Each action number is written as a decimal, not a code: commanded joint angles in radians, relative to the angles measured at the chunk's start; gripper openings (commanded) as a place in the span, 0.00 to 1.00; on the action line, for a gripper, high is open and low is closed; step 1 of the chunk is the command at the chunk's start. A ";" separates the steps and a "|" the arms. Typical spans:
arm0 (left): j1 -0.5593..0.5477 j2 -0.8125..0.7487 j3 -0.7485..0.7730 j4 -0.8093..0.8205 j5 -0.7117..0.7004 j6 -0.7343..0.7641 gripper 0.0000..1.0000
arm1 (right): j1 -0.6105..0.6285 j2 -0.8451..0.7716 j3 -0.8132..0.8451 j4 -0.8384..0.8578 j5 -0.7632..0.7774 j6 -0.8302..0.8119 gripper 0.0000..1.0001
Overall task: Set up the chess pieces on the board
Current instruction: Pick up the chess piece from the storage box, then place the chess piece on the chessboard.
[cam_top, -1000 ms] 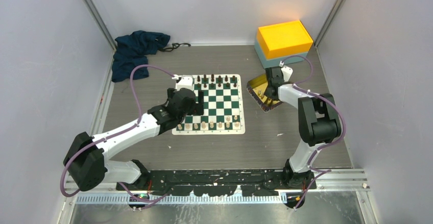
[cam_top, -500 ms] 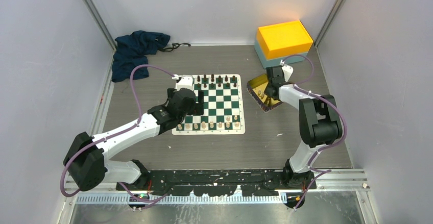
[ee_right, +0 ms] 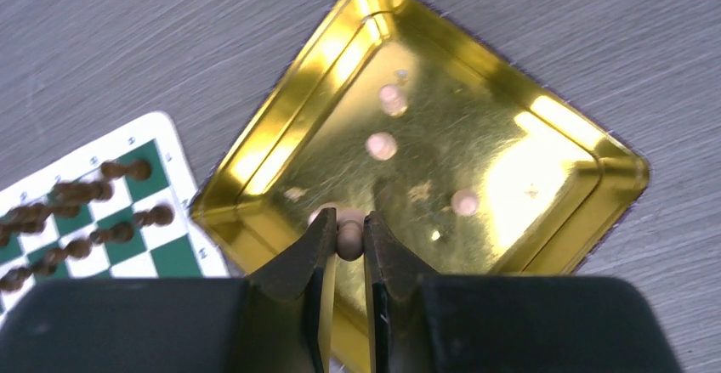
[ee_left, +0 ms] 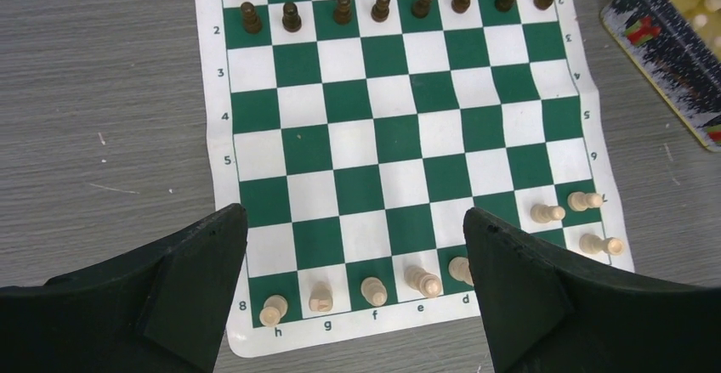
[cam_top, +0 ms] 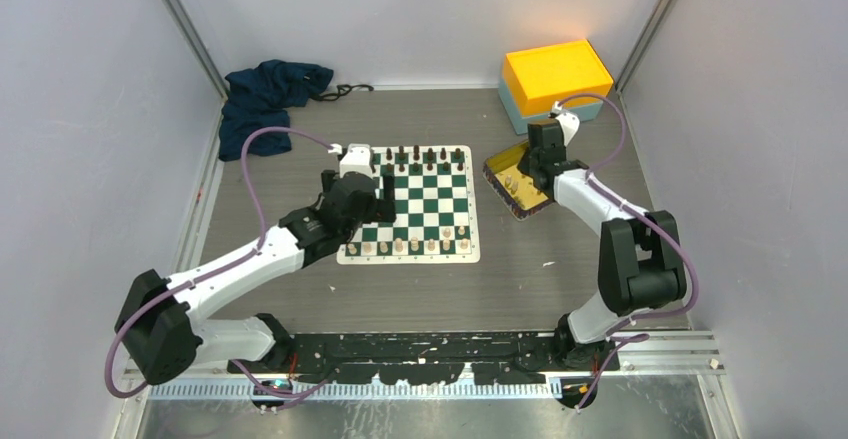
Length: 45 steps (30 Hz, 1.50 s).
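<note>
The green and white board (cam_top: 420, 199) lies mid-table; it fills the left wrist view (ee_left: 400, 144). Cream chess pieces (ee_left: 372, 290) stand along its near row, and others (ee_left: 548, 213) stand near the right corner. Black pieces (ee_left: 380, 3) fill the far rows. My left gripper (ee_left: 353, 292) is open and empty above the middle of the board's left side. My right gripper (ee_right: 349, 241) is shut on a cream piece (ee_right: 349, 239) above the gold tray (ee_right: 544, 211). Four more cream pieces (ee_right: 381, 145) stand in the tray.
A yellow box (cam_top: 556, 77) on a grey-blue box stands at the back right, just behind the tray (cam_top: 515, 191). A dark blue cloth (cam_top: 265, 99) lies at the back left. Grey walls close in both sides.
My right arm has lifted and stretched over the tray. My left arm has lifted slightly over the board's left edge.
</note>
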<state>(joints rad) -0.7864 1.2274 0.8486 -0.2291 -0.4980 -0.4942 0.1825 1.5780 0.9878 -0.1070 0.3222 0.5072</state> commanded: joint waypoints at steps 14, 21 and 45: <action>-0.002 -0.204 -0.061 -0.069 -0.056 -0.074 0.97 | 0.457 -0.101 0.069 -0.161 0.125 -0.064 0.01; -0.002 -0.253 -0.084 -0.092 -0.057 -0.084 0.97 | 0.631 -0.039 0.088 -0.168 0.200 -0.021 0.01; -0.002 -0.294 -0.094 -0.099 -0.055 -0.060 0.96 | 0.742 0.190 0.197 -0.209 0.229 0.056 0.01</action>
<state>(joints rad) -0.7864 0.9577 0.7525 -0.3500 -0.5308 -0.5663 0.9226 1.7554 1.1446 -0.3126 0.5232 0.5323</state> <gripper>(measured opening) 0.966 0.209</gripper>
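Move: The right gripper already holds a pale chess piece above the storage box, whose middle lies about 8 cm below, 2 cm ahead and 1 cm left. The empty c7 square is some 13 cm back, 24 cm left and 9 cm down; the b7 pawn stands 3 cm right of that square, the a7 pawn 7 cm right, and the c8 piece 3 cm behind. From the left gripper, c7 lies about 12 cm right, 2 cm back and 15 cm down. Swing the right gripper left about 25 cm and back some 12 cm, away from the storage box and across to the near-right part of the board, turning it roughly 35 degrees counter-clockwise and keeping the pinch on the piece. Rise slightly on the way, then sink towards c7. Meanwhile draw the open left gripper left, back and a little up to clear the way. ##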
